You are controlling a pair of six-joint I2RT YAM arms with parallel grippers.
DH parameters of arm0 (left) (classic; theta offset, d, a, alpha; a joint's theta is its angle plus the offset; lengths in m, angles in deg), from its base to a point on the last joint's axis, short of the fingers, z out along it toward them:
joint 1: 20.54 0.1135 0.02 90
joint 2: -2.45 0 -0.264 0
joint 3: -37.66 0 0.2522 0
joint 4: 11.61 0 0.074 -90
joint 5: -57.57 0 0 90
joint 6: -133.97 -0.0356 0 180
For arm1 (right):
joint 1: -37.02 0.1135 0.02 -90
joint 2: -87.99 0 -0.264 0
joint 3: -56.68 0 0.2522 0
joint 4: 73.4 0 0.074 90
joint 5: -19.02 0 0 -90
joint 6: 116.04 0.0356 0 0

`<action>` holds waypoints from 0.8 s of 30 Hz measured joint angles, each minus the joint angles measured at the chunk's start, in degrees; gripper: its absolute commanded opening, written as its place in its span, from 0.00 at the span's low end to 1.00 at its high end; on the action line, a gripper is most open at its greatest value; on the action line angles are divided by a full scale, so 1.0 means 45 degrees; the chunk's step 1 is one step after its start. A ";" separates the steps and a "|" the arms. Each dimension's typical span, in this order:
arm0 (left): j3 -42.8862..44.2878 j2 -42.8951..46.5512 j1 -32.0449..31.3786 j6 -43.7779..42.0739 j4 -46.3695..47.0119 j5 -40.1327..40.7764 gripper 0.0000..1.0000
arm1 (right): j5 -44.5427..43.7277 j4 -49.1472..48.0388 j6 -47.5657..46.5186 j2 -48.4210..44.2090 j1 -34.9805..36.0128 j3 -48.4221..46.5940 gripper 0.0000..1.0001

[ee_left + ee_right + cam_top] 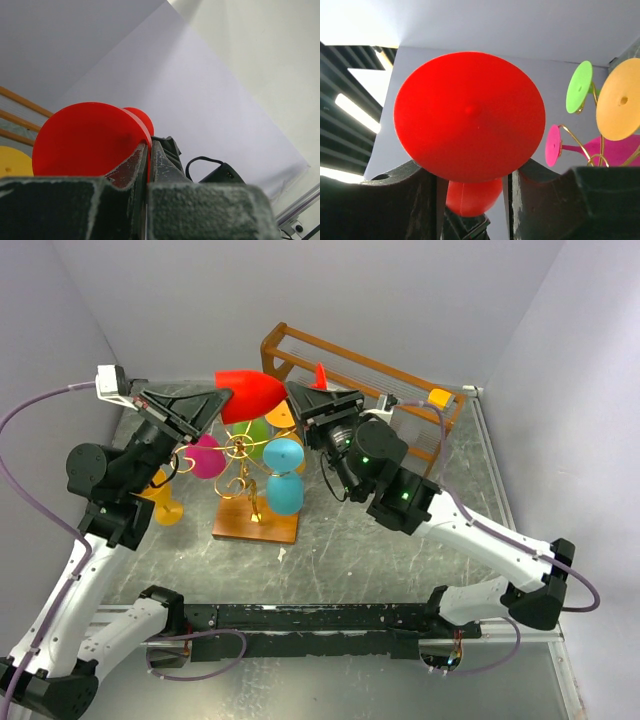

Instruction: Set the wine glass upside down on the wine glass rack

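The red wine glass (250, 395) hangs sideways above the wine glass rack (240, 452), a gold wire stand on a wooden base (255, 524). My left gripper (225, 398) is shut on the wall of its bowl (85, 140), the rim pinched between the jaws (149, 142). My right gripper (300, 398) comes in from the right. Its jaws stand apart on either side of the stem, just behind the round red foot (470, 115). In the right wrist view (472, 169) the bowl (472, 196) shows in the gap, and the stem is hidden behind the foot.
Pink (207, 455), green (258, 435), orange (283, 418) and blue (284, 475) glasses hang on the rack. A yellow glass (165, 508) stands on the table at its left. The brown wooden shelf (340, 358) runs along the back wall.
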 measured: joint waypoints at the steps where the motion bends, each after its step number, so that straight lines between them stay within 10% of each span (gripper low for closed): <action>1: -0.0117 0.0053 -0.0083 0.0044 0.0010 0.0039 0.07 | -0.0126 0.0078 0.0107 0.0146 0.0015 -0.0068 0.38; 13: -0.0743 0.0704 -0.0335 0.0432 -0.0267 0.0175 0.07 | -0.0811 -0.0646 0.0335 0.0160 0.0126 0.0471 0.00; 24: 0.0291 0.0879 -0.0432 0.0568 -0.2788 -0.0529 0.07 | -0.0685 -0.1719 -0.0816 -0.0641 0.0248 0.1520 0.00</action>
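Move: The red wine glass lies on its side, its bowl rim in my left fingers. Its stem is about 12 cm right of my left hand, 3 cm farther out and 3 cm lower, almost between my half-open right fingers, about 1 cm ahead of my right hand. From my right hand, the rack's centre is some 12 cm left, 3 cm back and 13 cm down; the hung blue glass's foot is 4 cm left, 5 cm back and 12 cm down. I shut my right fingers around the stem just short of the foot, easing that hand about 1 cm forward and down as they close, then a little back and to the right with the stem pinched. My left hand keeps the bowl's rim and draws back and down about 3 cm, its fingers tipping down some 10 degrees. ##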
